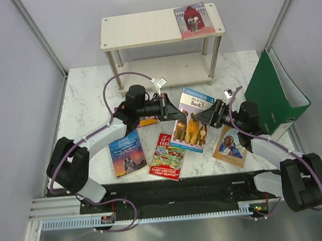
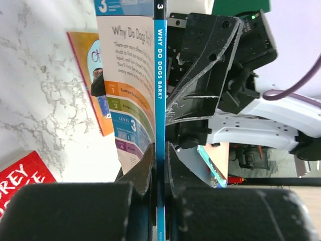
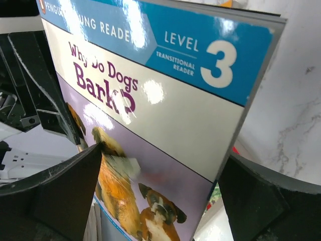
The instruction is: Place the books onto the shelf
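The blue three-dogs book (image 1: 191, 126) is lifted at a tilt over the middle of the table. My left gripper (image 1: 170, 105) is shut on its spine edge; in the left wrist view the fingers (image 2: 145, 168) pinch the blue spine (image 2: 160, 75). My right gripper (image 1: 207, 116) stands open at the book's other side, its fingers (image 3: 65, 191) wide on either side of the cover (image 3: 150, 100), not pressing it. A red-covered book (image 1: 194, 20) lies on the top board of the shelf (image 1: 142, 29). Jane Eyre (image 1: 127, 153), the red Treehouse book (image 1: 167, 156) and the tan portrait book (image 1: 231, 145) lie flat on the table.
A large green ring binder (image 1: 274, 96) stands open at the right, close behind my right arm. An orange-covered book (image 2: 88, 75) lies under my left gripper. The shelf's lower board (image 1: 162, 72) sits just behind both grippers. Grey walls enclose the marble table.
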Controlling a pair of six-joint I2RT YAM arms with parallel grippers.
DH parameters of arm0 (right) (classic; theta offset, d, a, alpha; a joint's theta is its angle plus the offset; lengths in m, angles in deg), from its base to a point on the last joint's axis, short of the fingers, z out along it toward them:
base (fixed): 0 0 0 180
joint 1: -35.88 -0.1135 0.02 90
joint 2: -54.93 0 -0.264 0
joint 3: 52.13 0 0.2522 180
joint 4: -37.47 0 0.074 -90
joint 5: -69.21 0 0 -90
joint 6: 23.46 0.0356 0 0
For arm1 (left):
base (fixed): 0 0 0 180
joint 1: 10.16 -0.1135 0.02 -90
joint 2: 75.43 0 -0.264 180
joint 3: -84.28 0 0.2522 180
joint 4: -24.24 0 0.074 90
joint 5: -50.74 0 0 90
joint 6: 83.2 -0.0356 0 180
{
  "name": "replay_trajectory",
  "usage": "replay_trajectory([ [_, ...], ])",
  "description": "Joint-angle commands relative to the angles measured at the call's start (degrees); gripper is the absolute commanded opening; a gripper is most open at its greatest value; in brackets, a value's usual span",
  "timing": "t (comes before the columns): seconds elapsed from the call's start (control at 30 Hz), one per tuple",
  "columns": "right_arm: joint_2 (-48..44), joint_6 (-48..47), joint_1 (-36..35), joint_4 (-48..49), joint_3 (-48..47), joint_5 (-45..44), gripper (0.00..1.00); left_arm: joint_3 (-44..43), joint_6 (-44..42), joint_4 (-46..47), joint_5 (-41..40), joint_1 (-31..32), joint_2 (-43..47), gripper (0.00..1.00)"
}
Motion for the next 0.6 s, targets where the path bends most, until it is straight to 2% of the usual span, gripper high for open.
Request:
replay_trajectory([
  [0.0,-1.87,2.58,0.05,6.00,-0.66,2.20,0.98,-1.11,3.38,7.01,4.41,-1.32,4.79,0.02],
  [0.2,-3.02,5.82,0.05,9.25,-1.45,3.17,0.98,0.38,4.53,8.51,4.41,-2.64,5.50,0.02],
  [0.27,-2.84,10.12,0.05,14.60,-0.84,3.78,0.97,0.03,4.53,8.51,4.93,-2.64,4.71,0.02],
  [0.4,-1.35,16.63,-0.04,23.23,-1.27,5.89,0.88,-0.23,3.74,7.64,4.41,-2.64,1.55,0.02],
  [0.47,-1.08,17.69,0.05,23.94,-2.41,6.68,0.66,-0.49,3.04,6.67,3.44,-2.72,0.58,0.02],
  [0.5,-1.08,17.78,0.05,23.76,-2.77,6.77,0.52,-0.76,2.68,6.40,3.18,-2.73,0.14,0.03],
  [0.53,-1.00,17.79,0.05,22.11,-3.21,6.86,0.22,-0.93,2.59,5.88,2.65,-2.73,-0.65,0.04],
  [0.57,-1.00,17.61,-0.04,21.48,-3.99,7.12,0.12,-1.11,2.51,5.70,2.39,-2.73,-1.01,0.04],
])
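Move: The dog book is still pinched by its spine in the left fingers and droops to the right, its middle about 5 cm right of and 4 cm below that hand. From the right hand, whose open fingers straddle the free edge, its middle is some 5 cm left, 2 cm back and 1 cm higher. The red Treehouse book lies about 16 cm left, 15 cm back and 14 cm below, Othello 13 cm right, 12 cm back and equally low. The right fingers carry the dog book's free long edge upward, the lower finger seemingly bearing under it, then close most of the way around that edge. This hand rises about 6 cm and rolls some 10 degrees. The left hand keeps its pinch on the spine, lifting about 3 cm before easing down by 1. ##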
